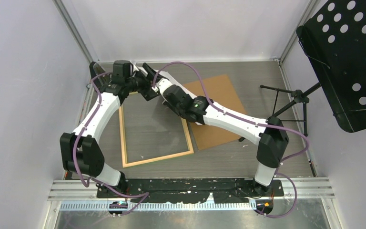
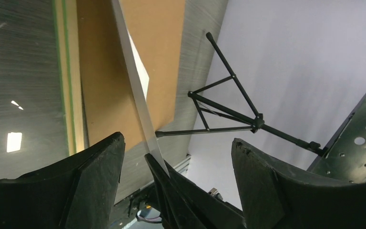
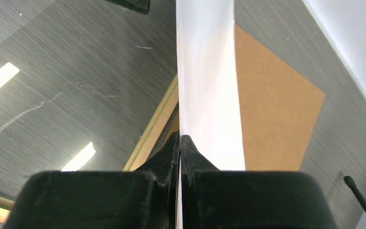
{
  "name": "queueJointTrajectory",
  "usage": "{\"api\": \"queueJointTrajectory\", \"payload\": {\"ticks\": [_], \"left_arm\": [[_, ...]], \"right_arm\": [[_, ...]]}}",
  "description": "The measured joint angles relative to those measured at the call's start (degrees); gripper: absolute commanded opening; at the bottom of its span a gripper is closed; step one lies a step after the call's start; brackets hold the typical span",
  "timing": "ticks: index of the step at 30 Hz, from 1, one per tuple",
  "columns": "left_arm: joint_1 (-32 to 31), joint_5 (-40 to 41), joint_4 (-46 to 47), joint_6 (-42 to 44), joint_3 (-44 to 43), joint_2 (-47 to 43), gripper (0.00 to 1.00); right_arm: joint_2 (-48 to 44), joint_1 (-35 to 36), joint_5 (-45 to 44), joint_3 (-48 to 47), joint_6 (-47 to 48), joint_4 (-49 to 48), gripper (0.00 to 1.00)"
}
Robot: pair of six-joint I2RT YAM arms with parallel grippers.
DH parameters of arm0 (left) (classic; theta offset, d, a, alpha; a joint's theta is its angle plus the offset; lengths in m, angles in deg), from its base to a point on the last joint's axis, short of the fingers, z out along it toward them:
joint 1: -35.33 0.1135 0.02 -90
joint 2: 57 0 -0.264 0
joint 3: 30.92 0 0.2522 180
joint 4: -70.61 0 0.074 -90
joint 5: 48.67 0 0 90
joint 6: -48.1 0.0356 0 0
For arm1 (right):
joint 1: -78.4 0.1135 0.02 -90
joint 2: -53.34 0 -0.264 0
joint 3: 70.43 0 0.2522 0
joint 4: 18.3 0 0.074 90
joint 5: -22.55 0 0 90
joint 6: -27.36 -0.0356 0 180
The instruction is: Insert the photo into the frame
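Note:
The photo point(image 3: 207, 86) hangs on edge above the table, and I see only its white back. My right gripper point(image 3: 180, 136) is shut on its near edge. In the left wrist view the photo point(image 2: 136, 90) is a thin pale strip running down into the right gripper's dark fingers point(image 2: 186, 200). My left gripper point(image 2: 177, 139) is open, one finger on either side of that strip and not touching it. The two grippers meet at the back left, left point(image 1: 147, 81) against right point(image 1: 153, 83), over the far end of the frame point(image 1: 122, 138). The frame lies flat, light wood up.
A brown hardboard sheet point(image 1: 219, 129) lies flat to the right of the frame, partly under my right arm. A black music stand point(image 1: 348, 62) with its tripod point(image 1: 290, 100) stands at the right wall. White walls close in the left, back and right.

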Motion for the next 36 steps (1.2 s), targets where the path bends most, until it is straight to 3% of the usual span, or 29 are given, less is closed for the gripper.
{"api": "queueJointTrajectory", "payload": {"ticks": [9, 25, 36], "left_arm": [[0.85, 2.14, 0.28, 1.22, 3.85, -0.92, 0.73], [0.94, 2.67, 2.71, 1.31, 6.29, 0.5, 0.6], [0.94, 3.21, 3.41, 1.49, 5.62, 4.28, 0.4]], "right_arm": [[6.01, 0.87, 1.64, -2.67, -3.21, 0.48, 0.05], [6.6, 0.98, 1.81, -4.68, -3.78, 0.94, 0.05], [6.91, 0.98, 2.25, -4.96, -4.24, 1.53, 0.05]]}}
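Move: Hanging from the right hand's shut fingers, the photo has its middle roughly 2 cm back, 4 cm right and 9 cm below them. The frame's middle lies about 10 cm back, 5 cm left and 20 cm below that hand, the brown board 7 cm back, 16 cm right and equally low. From the left hand, the photo's middle is about 7 cm back, 4 cm right and 14 cm below; the frame's middle is 15 cm back, 4 cm left and 24 cm below. Sinking about 6.5 cm, after a small shift left, the left hand brings its fingers down astride the photo's upper edge just beyond the right fingers, closing them from wide to about half open. The right hand keeps its pinch and carries the photo some 3 cm left and 3 cm down over the frame, tips slightly downward, then nearly holds still. ##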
